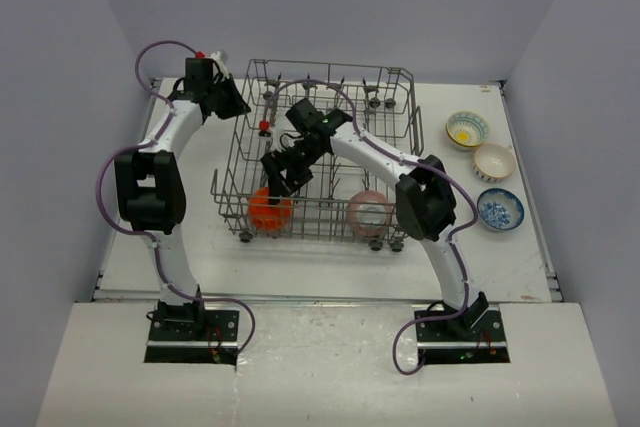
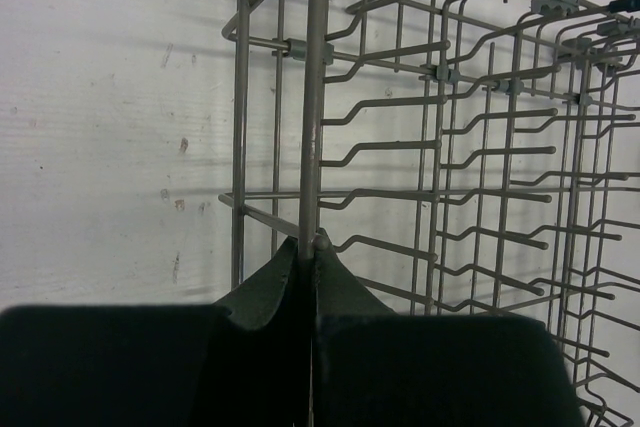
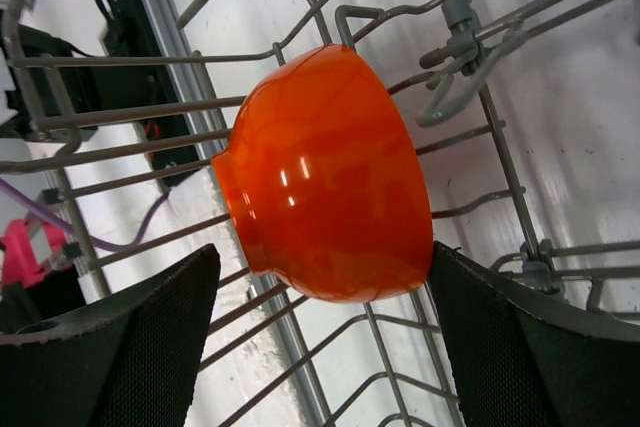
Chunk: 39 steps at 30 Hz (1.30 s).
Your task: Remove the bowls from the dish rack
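Note:
The grey wire dish rack stands mid-table. An orange bowl rests on its side in the rack's near-left corner, and a pink bowl sits at its near right. My right gripper reaches down inside the rack, open. In the right wrist view the orange bowl lies between the spread fingers of the right gripper. The right finger is at the bowl's rim, and the left finger is apart from it. My left gripper is shut on the top rail of the rack's left side, toward the back.
Three bowls stand on the table right of the rack: a white one with a yellow mark, a cream one and a blue-and-white one. Upright tines fill the rack. Walls enclose the table on three sides.

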Each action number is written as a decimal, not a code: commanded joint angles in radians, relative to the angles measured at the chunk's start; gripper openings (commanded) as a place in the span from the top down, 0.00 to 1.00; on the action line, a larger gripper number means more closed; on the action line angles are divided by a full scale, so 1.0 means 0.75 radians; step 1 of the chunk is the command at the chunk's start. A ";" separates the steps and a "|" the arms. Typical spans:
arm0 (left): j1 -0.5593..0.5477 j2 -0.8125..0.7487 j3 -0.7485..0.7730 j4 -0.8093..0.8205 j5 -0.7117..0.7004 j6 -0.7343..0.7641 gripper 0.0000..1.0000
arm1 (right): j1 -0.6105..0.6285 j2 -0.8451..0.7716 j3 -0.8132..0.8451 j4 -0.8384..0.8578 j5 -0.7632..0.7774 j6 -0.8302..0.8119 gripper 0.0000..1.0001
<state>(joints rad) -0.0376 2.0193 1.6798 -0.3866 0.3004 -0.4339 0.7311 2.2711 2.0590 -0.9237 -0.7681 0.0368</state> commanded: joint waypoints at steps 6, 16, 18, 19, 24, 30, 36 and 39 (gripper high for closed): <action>0.050 0.097 -0.043 -0.233 -0.116 -0.010 1.00 | 0.132 -0.003 -0.148 -0.030 0.008 -0.008 0.16; 0.050 0.087 -0.021 -0.249 -0.135 0.004 1.00 | 0.134 0.003 -0.099 0.100 -0.237 0.104 0.34; 0.050 0.089 -0.014 -0.251 -0.135 0.004 1.00 | 0.136 -0.036 -0.160 0.137 -0.338 0.123 0.36; 0.050 0.089 -0.012 -0.251 -0.133 0.004 1.00 | 0.138 -0.046 -0.178 0.137 -0.372 0.129 0.37; 0.050 0.099 -0.023 -0.249 -0.129 -0.004 1.00 | 0.138 -0.112 -0.273 0.162 -0.497 0.139 0.40; 0.050 0.093 -0.033 -0.243 -0.135 -0.006 1.00 | 0.140 -0.116 -0.264 0.176 -0.543 0.172 0.60; 0.050 0.089 -0.017 -0.247 -0.141 -0.004 1.00 | 0.140 -0.112 -0.205 0.099 -0.416 0.127 0.44; 0.050 0.089 -0.017 -0.247 -0.143 -0.004 1.00 | 0.140 -0.083 -0.162 0.021 -0.326 0.084 0.42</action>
<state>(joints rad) -0.0257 2.0174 1.6943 -0.4496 0.3256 -0.4225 0.8112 2.2192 1.8931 -0.7692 -0.9871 0.1158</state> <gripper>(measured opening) 0.027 0.579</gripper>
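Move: The orange bowl sits just off the right fingertips, about 4 cm to that hand's left, 3 cm back and 4 cm lower, propped in the rack's near row. The pink bowl stands some 23 cm to the right of the orange one and about level with it. The rack's near left corner is roughly 12 cm left of the right hand and 4 cm back. From the left hand, the orange bowl lies about 25 cm back, 6 cm right and 7 cm down. The orange bowl is worked by the right fingers, which dip and go some 2.5 cm left beside it, then close by about a third while the fingertips tip up. The right hand then sweeps back about 5 cm towards the rack's near wall, ending with a fingertip at the bowl's lower rim. The left hand, still shut on the rack's rail, shifts back about 1 cm. ##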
